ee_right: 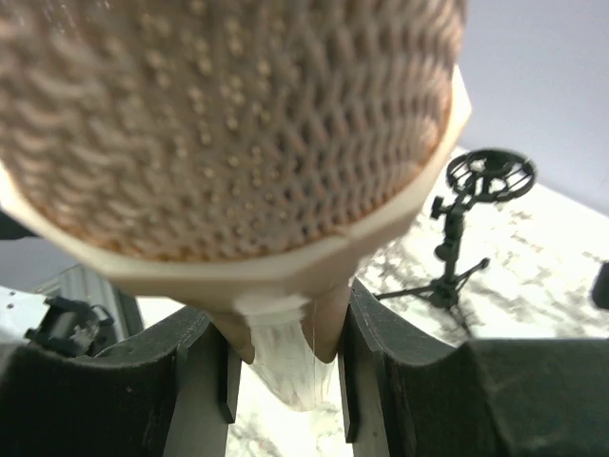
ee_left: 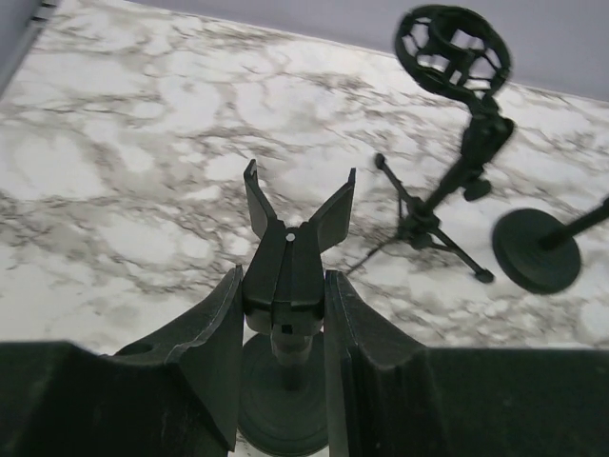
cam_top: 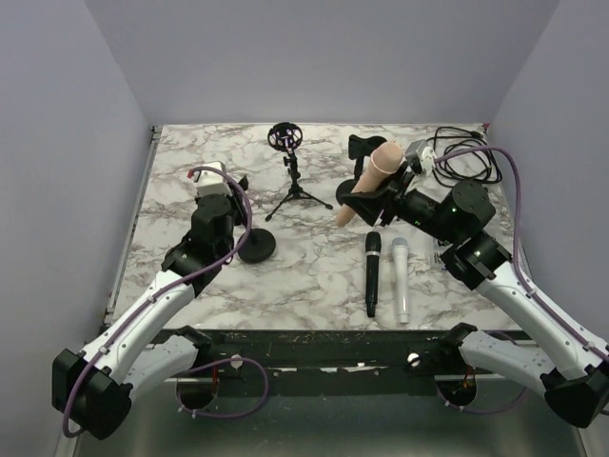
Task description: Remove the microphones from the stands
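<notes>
A beige microphone [cam_top: 369, 183] is tilted above the table, mesh head up, in my right gripper [cam_top: 379, 195], which is shut on its body. In the right wrist view the head [ee_right: 238, 124] fills the frame and my right gripper [ee_right: 285, 352] clamps the handle. A black stand with a round base [cam_top: 350, 193] and a clip [cam_top: 363, 148] stands just behind the microphone; I cannot tell if they touch. My left gripper [cam_top: 235, 197] is shut on the empty clip [ee_left: 295, 238] of another round-base stand [cam_top: 256, 248]; it shows in the left wrist view [ee_left: 283, 314].
A tripod stand with an empty shock mount [cam_top: 286, 139] stands at the back centre. A black microphone [cam_top: 371, 271] and a silver one [cam_top: 401, 278] lie side by side near the front. Coiled cables [cam_top: 466, 157] lie at the back right.
</notes>
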Robot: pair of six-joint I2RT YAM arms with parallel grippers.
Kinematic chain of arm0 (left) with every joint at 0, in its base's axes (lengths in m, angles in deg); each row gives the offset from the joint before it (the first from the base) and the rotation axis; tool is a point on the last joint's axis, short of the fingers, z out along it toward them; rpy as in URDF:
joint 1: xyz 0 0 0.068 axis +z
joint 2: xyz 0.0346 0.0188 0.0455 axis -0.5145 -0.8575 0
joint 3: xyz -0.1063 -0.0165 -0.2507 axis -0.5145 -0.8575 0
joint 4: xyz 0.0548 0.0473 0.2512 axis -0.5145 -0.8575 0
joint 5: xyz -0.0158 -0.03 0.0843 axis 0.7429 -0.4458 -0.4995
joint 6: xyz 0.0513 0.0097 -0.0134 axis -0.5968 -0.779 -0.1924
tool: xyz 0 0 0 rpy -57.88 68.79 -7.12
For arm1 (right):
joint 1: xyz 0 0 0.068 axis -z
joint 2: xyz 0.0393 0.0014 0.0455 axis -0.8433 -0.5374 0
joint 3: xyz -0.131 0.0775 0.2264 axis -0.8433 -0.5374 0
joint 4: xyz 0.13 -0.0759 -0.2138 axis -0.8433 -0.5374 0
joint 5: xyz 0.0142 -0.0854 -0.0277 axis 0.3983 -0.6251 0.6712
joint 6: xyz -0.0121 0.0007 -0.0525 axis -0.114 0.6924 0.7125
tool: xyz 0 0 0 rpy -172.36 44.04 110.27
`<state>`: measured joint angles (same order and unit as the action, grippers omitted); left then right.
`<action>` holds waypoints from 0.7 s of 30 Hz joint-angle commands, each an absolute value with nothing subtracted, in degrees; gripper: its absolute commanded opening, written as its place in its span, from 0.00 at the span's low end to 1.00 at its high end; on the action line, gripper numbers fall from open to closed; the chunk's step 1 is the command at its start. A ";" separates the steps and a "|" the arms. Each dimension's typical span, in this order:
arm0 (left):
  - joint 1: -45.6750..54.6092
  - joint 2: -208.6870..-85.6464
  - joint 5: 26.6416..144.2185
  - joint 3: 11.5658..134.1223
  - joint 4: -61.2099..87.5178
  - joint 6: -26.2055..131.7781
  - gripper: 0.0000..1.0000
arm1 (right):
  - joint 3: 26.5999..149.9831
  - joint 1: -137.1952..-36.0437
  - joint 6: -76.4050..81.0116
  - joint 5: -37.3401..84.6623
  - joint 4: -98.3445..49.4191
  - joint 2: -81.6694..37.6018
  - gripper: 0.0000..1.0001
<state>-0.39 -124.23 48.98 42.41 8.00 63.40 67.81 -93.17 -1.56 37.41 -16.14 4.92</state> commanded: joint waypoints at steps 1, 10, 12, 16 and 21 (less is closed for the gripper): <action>5.54 -125.28 43.62 45.16 16.96 60.30 0.00 | 65.27 -93.53 -7.00 43.45 -12.88 3.31 0.01; 11.59 -137.32 45.85 49.25 38.90 49.75 0.00 | 61.43 -95.95 -15.34 40.65 -14.72 -3.94 0.01; 12.20 -140.75 47.20 50.87 42.23 48.16 0.00 | 63.46 -96.03 -18.66 36.65 -20.54 -6.77 0.01; 12.75 -145.86 48.82 53.46 45.13 46.27 0.00 | 62.57 -96.07 -26.71 38.08 -23.67 -9.71 0.01; 12.77 -148.48 50.65 53.78 44.04 48.74 0.00 | 58.38 -96.07 -33.76 40.43 -22.93 -9.93 0.01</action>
<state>12.53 -147.99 48.04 51.74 37.22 48.26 60.73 -95.80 -25.95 39.26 -22.09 -10.27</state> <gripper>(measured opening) 0.325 0.434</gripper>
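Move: The right hand still grips the beige microphone; the free table spot for it is about 36 cm below and 6 cm left, level fore-and-aft. The black microphone lies 3 cm right, 2 cm back; the white one 12 cm right, 4 cm back. The left hand holds the emptied stand; open table at the back left is roughly 14 cm ahead, 8 cm left, 22 cm below, with the tripod 14 cm ahead, 10 cm right. Right lowers the gripped beige microphone about 17 cm towards the table; left carries the stand 12 cm forward-left. ##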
